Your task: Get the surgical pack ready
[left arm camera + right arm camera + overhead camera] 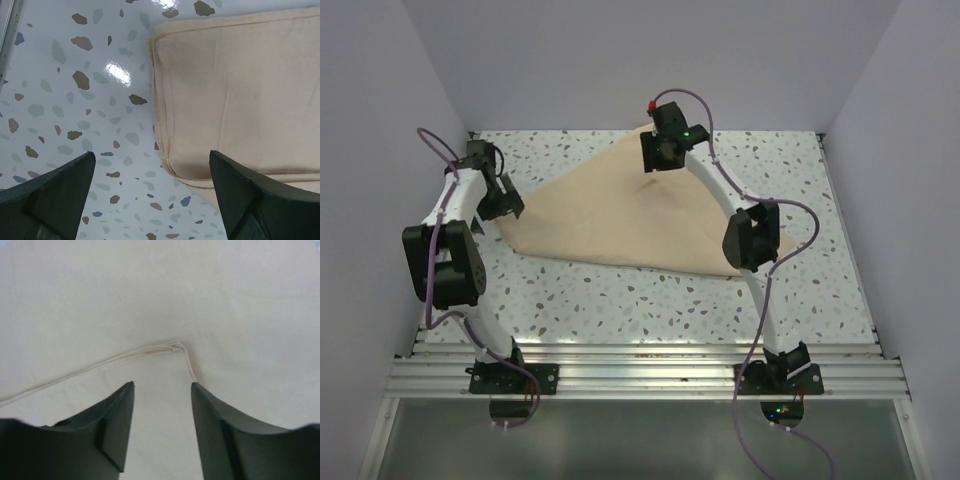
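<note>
The surgical pack shows only as a plain beige cloth (640,215), folded flat into a rough triangle on the speckled table (620,300). My right gripper (660,155) hovers over the cloth's far part. In the right wrist view it (162,384) is open with nothing between its fingers, and a hemmed cloth corner (177,346) lies flat just ahead of the tips. My left gripper (503,205) stands at the cloth's left corner. It (151,152) is wide open above the layered cloth edge (165,150), holding nothing. No tray, instruments or gauze show.
Grey walls enclose the table at the left, back and right. A ribbed aluminium rail (640,370) carrying both arm bases runs along the near edge. Bare speckled table (75,100) lies left of the cloth and in front of it.
</note>
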### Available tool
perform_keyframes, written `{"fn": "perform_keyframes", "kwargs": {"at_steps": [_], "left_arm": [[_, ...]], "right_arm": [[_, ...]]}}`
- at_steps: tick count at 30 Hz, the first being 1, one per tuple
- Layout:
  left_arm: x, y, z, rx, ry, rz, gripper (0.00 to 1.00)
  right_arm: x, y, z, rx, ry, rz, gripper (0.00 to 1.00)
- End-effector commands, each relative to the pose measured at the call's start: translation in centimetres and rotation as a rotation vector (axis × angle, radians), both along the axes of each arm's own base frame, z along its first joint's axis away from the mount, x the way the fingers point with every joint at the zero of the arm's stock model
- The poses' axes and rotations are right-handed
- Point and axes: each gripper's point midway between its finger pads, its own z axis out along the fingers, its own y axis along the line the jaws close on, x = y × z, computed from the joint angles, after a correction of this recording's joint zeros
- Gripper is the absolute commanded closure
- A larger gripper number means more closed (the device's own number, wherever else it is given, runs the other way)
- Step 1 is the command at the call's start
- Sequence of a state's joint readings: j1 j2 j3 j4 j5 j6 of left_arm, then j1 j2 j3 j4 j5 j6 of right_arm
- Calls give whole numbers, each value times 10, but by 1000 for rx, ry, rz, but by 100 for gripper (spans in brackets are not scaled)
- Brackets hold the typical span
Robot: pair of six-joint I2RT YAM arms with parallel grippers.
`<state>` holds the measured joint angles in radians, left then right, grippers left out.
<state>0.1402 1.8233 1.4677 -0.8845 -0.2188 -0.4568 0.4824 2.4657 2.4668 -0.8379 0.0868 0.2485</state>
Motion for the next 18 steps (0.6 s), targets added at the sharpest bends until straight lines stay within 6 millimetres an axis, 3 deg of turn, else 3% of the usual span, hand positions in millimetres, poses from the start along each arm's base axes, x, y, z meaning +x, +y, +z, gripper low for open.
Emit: {"fn": "perform_keyframes", "kwargs": {"at_steps": [1, 2, 3, 4, 6, 8, 9, 11, 14, 18], "left_arm": [[0, 0, 6, -64, -35, 30, 0], [-1, -1, 5, -68, -36, 35, 0], [-4, 0, 5, -69, -37, 39, 0], [-3, 1, 5, -69, -50, 43, 0], [-3, 2, 1, -68, -59, 46, 0], [-5, 8, -2, -68, -59, 59, 0], [-4, 10, -4, -66, -65, 60, 0], [-4, 15, -8, -64, -67, 70, 0], [-4, 20, -18, -78, -60, 85, 0], [2, 25, -21, -92, -70, 91, 0]], "right_arm": [[2, -8, 34, 159, 1, -33, 52], [1, -6, 33, 186, 11, -29, 59], [9, -1, 53, 233, -52, -22, 64], [5, -3, 39, 243, -32, -40, 69], [13, -4, 61, 282, -114, -55, 72], [16, -7, 58, 275, -116, -66, 78], [17, -8, 46, 270, -86, -73, 80], [22, -3, 46, 291, -76, -64, 86], [22, 7, 24, 326, -15, -47, 94], [21, 16, -2, 372, 39, -61, 95]]}}
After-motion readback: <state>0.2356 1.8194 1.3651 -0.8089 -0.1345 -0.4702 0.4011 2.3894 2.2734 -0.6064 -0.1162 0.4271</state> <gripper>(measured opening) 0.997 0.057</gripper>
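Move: The cloth's near-left corner lies about 4 cm back, 4 cm right and 5 cm below the left hand. Its far-left corner is roughly 7 cm ahead and 1 cm left of that hand, so the hand hangs over the cloth's left edge. From the right hand, the folded flap's tip is about 1 cm ahead, level sideways and some 8 cm below; the cloth's far tip is roughly 13 cm ahead and 3 cm right. The left hand, still wide open, sinks nearly 3 cm towards the table at the cloth's left edge while easing back about 1.5 cm and then left about 2 cm, ending with its right finger over the cloth and its left one over bare table. The right hand, already clear above the flap, swings about 3 cm right and returns left, edging some 2 cm forward, while it rolls some 15 degrees with its left side rising and shuts its half-open fingers on nothing. ##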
